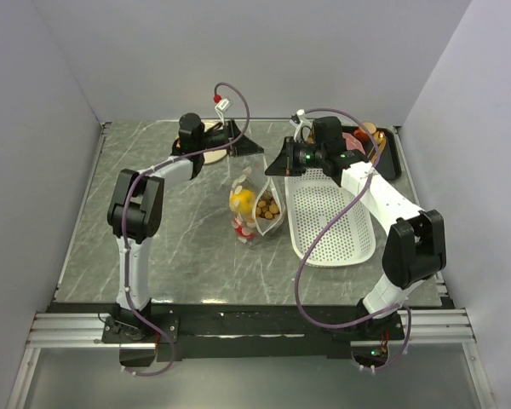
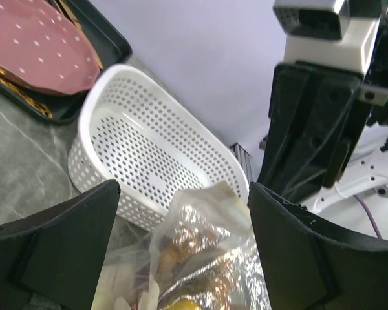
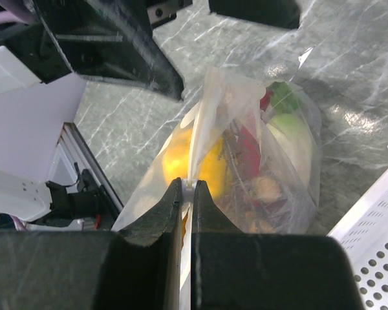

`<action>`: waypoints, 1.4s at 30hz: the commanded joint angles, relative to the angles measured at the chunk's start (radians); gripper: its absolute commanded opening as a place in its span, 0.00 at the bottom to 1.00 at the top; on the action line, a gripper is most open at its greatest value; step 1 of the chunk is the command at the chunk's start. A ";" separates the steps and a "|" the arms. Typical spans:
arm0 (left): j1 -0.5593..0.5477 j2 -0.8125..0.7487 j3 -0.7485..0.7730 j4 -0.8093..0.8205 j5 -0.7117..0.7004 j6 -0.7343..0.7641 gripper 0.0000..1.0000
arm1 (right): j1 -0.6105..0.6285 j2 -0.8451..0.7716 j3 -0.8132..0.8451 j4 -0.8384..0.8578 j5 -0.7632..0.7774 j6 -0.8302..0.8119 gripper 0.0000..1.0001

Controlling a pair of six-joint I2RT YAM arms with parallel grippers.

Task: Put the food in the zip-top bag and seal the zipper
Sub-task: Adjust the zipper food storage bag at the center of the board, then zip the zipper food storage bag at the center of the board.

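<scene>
The clear zip-top bag (image 1: 255,211) stands on the table left of the basket. It holds the food: a yellow fruit (image 3: 210,165), red pieces (image 3: 249,139), a white-and-green vegetable (image 3: 291,129) and brown nuts (image 1: 270,207). My right gripper (image 3: 187,185) is shut on the white zipper strip (image 3: 204,126) at the bag's top edge; it also shows in the top view (image 1: 275,167). My left gripper (image 2: 184,188) is open just behind the bag (image 2: 207,252), its jaws wide apart and touching nothing; in the top view (image 1: 243,146) it is at the back.
A white perforated basket (image 1: 332,223) lies right of the bag and shows in the left wrist view (image 2: 149,145). A black tray (image 1: 390,153) with a pink plate (image 2: 39,45) sits at the back right. A tan round object (image 1: 213,136) lies under the left wrist.
</scene>
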 commanded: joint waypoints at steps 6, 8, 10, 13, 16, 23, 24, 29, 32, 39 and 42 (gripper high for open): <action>-0.001 0.017 -0.040 0.306 0.167 -0.185 0.82 | -0.009 -0.044 0.076 0.024 -0.041 0.010 0.00; 0.000 0.040 -0.036 0.351 0.177 -0.239 0.78 | -0.011 -0.045 0.078 0.024 -0.028 0.008 0.00; 0.002 0.048 -0.043 0.395 0.176 -0.257 0.78 | -0.013 -0.044 0.080 0.027 -0.030 0.016 0.00; 0.002 0.059 -0.053 0.469 0.179 -0.311 0.68 | -0.014 -0.050 0.075 0.035 -0.025 0.025 0.00; 0.000 0.065 -0.063 0.536 0.181 -0.362 0.64 | -0.016 -0.044 0.072 0.033 -0.022 0.024 0.01; -0.014 0.079 -0.077 0.605 0.176 -0.434 0.34 | -0.023 -0.038 0.058 0.027 -0.007 0.025 0.01; -0.014 0.080 -0.079 0.604 0.174 -0.434 0.30 | -0.025 -0.036 0.052 0.030 -0.004 0.028 0.01; -0.012 0.059 -0.106 0.567 0.130 -0.408 0.01 | -0.028 -0.031 0.040 0.030 0.019 0.034 0.01; 0.003 0.019 -0.141 0.483 0.083 -0.339 0.01 | -0.028 -0.030 0.037 -0.004 0.028 0.008 0.01; 0.058 -0.091 -0.169 0.179 -0.060 -0.153 0.01 | -0.023 -0.067 -0.002 -0.062 0.041 -0.045 0.02; 0.068 -0.131 -0.157 0.037 -0.095 -0.066 0.01 | -0.005 -0.077 -0.006 -0.073 0.059 -0.055 0.02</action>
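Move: The zip-top bag's far rim lies about 5 cm back from the left hand's open fingers, 1 cm right and slightly below. From the right hand, which already pinches the rim farther along, it is roughly 4 cm ahead and 4 cm left. The bagged food hangs some 9 cm back, 4 cm left and 13 cm below the right hand; the white basket's middle is about 12 cm back, 17 cm right and 18 cm below. Left hand draws back about 5 cm, pinches the bag's far rim, then eases forward; right keeps its grip. ##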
